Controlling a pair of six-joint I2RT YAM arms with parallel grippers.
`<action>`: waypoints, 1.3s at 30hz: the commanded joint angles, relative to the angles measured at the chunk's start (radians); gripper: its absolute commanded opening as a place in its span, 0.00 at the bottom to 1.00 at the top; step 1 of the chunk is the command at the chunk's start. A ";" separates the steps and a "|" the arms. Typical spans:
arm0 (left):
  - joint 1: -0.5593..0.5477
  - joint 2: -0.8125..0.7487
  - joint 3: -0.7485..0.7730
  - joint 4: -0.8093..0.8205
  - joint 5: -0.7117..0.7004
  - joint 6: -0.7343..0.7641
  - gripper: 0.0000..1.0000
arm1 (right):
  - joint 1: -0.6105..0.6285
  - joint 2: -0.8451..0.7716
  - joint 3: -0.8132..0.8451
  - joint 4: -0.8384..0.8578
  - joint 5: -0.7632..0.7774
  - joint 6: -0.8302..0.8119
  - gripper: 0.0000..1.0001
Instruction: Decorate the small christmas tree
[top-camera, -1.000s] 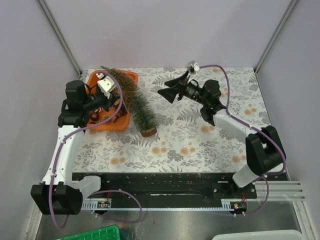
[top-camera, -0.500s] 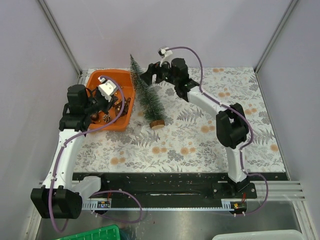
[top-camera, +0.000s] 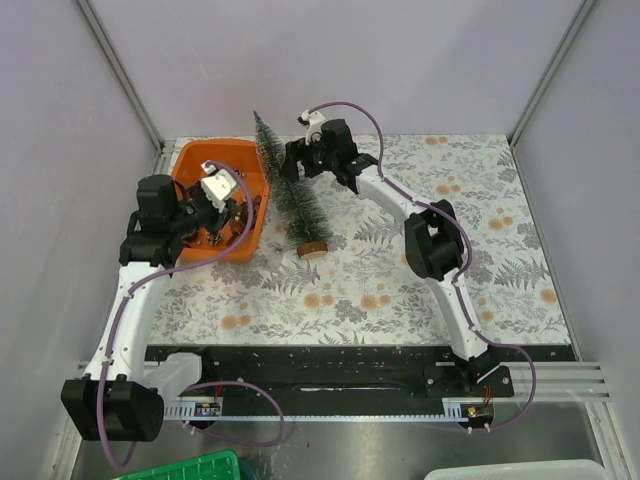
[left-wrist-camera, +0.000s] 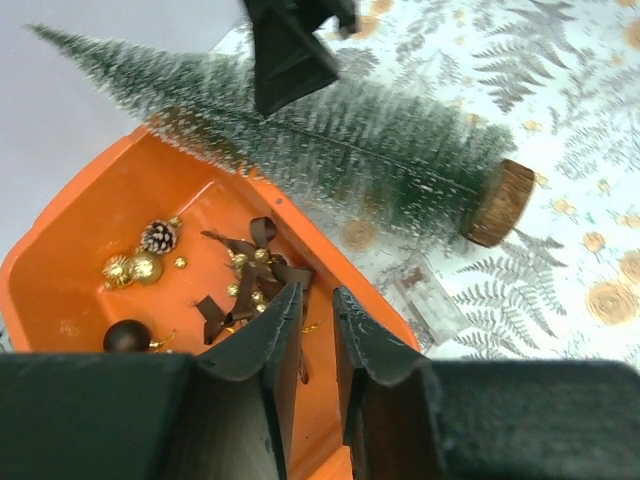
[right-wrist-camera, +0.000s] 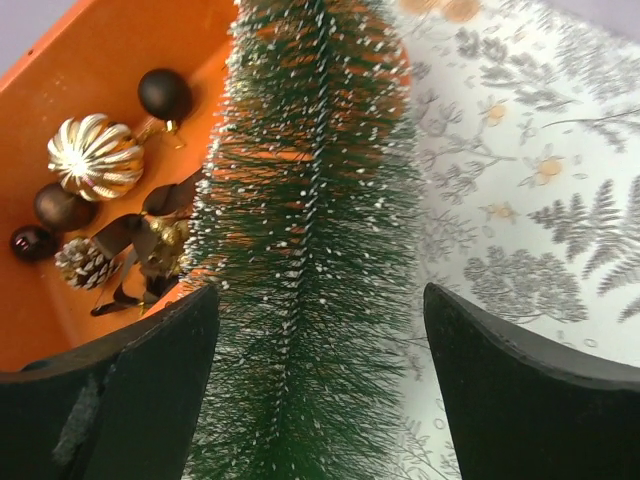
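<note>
The small christmas tree stands tilted on its brown base, leaning against the right rim of the orange tray. My right gripper is at its upper half. In the right wrist view that gripper is open wide, with the frosted tree between the fingers and nearer the left one. My left gripper hovers high above the tray. Its jaws stand a narrow gap apart with nothing between them.
The tray holds gold balls, a pinecone, a dark ball and a ribbed gold ball. A small clear plastic piece lies on the floral cloth beside the tray's right wall.
The right arm swung left from mid-table to the tree. The tree rose from lying across the tray onto its base. The left jaws parted slightly.
</note>
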 joint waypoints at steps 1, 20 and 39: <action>-0.072 -0.047 0.010 -0.108 0.110 0.190 0.25 | -0.001 0.055 0.121 -0.044 -0.120 0.040 0.87; -0.577 0.143 0.052 -0.507 0.076 0.669 0.38 | -0.039 -0.448 -0.797 0.720 -0.031 0.160 0.00; -0.710 0.263 0.121 -0.661 0.044 0.859 0.52 | -0.027 -0.871 -1.383 1.047 0.312 -0.018 0.00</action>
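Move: The christmas tree leans left between the right hand's open fingers, its middle about 3 cm back from that hand and 4 cm below, neither left nor right. Its wooden base is some 10 cm back, 4 cm right and 15 cm below; the orange bin is roughly 18 cm left, 3 cm ahead and 13 cm below. From the left hand the tree's middle is about 18 cm ahead, 10 cm right and 14 cm lower. Right hand dips, pinches the tree's stem, pulls it 15 cm back-right; left retreats back-right and down, opening, turning clockwise. ##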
